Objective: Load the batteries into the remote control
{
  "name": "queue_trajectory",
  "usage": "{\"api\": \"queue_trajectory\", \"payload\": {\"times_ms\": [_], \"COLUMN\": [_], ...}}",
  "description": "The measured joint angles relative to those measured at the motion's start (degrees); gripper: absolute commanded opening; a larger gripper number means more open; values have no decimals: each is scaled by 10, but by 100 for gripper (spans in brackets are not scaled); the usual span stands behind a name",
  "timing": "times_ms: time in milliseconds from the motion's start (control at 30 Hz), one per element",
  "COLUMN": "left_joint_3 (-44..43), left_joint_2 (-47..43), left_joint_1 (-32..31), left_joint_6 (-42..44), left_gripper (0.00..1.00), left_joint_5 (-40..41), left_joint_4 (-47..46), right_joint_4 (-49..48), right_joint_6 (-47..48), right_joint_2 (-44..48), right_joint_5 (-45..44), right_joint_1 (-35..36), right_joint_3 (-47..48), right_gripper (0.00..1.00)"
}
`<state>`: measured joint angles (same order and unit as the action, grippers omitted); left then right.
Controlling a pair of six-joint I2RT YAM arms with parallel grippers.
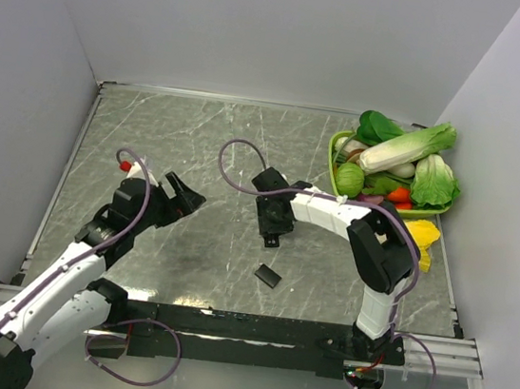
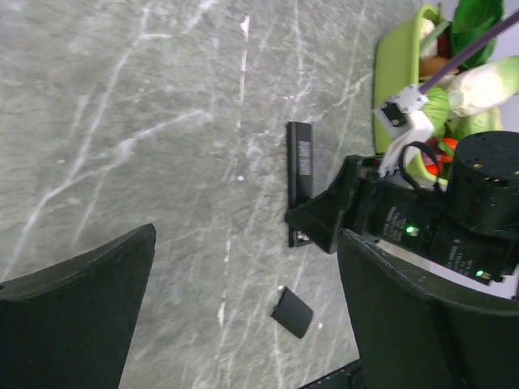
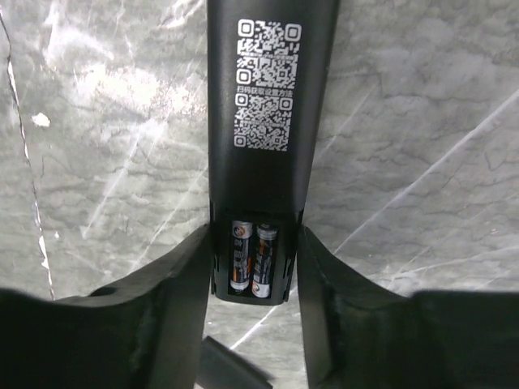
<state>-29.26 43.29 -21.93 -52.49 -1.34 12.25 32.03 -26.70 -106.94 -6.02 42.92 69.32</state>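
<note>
The remote control (image 3: 268,81) lies back side up on the marble table, a QR sticker on it and its battery bay uncovered. Two batteries (image 3: 253,259) sit side by side in the bay. My right gripper (image 3: 253,243) is shut on the bay end of the remote, one finger against each side. In the left wrist view the remote (image 2: 299,162) lies flat with the right gripper (image 2: 324,223) at its near end. My left gripper (image 2: 247,239) is open and empty, held above the table left of the remote (image 1: 271,242). In the top view it (image 1: 183,199) faces the right gripper (image 1: 273,223).
The flat black cover piece (image 1: 268,275) lies loose on the table just in front of the right gripper; it also shows in the left wrist view (image 2: 292,312). A green basket (image 1: 335,152) of vegetables stands at the back right. A yellow item (image 1: 422,237) lies beside the right arm.
</note>
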Motion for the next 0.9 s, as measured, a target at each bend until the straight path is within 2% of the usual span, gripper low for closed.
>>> {"api": "queue_trajectory", "payload": {"times_ms": [133, 233, 400, 900], "left_joint_3": [9, 38, 81, 88], "left_joint_2": [28, 54, 132, 391], "left_joint_1": [0, 1, 1, -3], "left_joint_6": [-10, -24, -58, -122], "left_gripper": [97, 97, 97, 97], "left_joint_5": [-33, -69, -121, -200], "left_joint_4": [-50, -125, -244, -549], "right_joint_4": [-20, -41, -78, -138], "right_joint_6": [29, 61, 106, 177], "right_joint_2": [12, 24, 47, 115], "right_joint_5": [7, 17, 54, 151], "right_joint_1": [1, 1, 5, 32], "right_joint_3": [-16, -34, -64, -94], "right_gripper": [15, 11, 10, 9]}}
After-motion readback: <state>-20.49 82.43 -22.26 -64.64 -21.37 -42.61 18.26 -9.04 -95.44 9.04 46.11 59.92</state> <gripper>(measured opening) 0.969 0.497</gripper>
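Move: From the open left gripper, the remote control's middle lies some 19 cm to the right, about 6 cm farther out and 15 cm below. The right fingers already grip it near the battery end, so its middle is roughly 5 cm ahead of and 1 cm left of the right hand. The battery cover lies about 9 cm straight back from that hand. The left gripper is some 19 cm left of the right hand, 2 cm back and 14 cm higher. Keep the right fingers on the remote's sides and lift it off the table, up and left about 5 cm each with a smaller draw back, turning the wrist some 25 degrees counter-clockwise and tilting the fingertips left. Meanwhile bring the open left gripper right, down and a little forward towards the remote, rolling its left side down and turning somewhat clockwise; don't close it. ##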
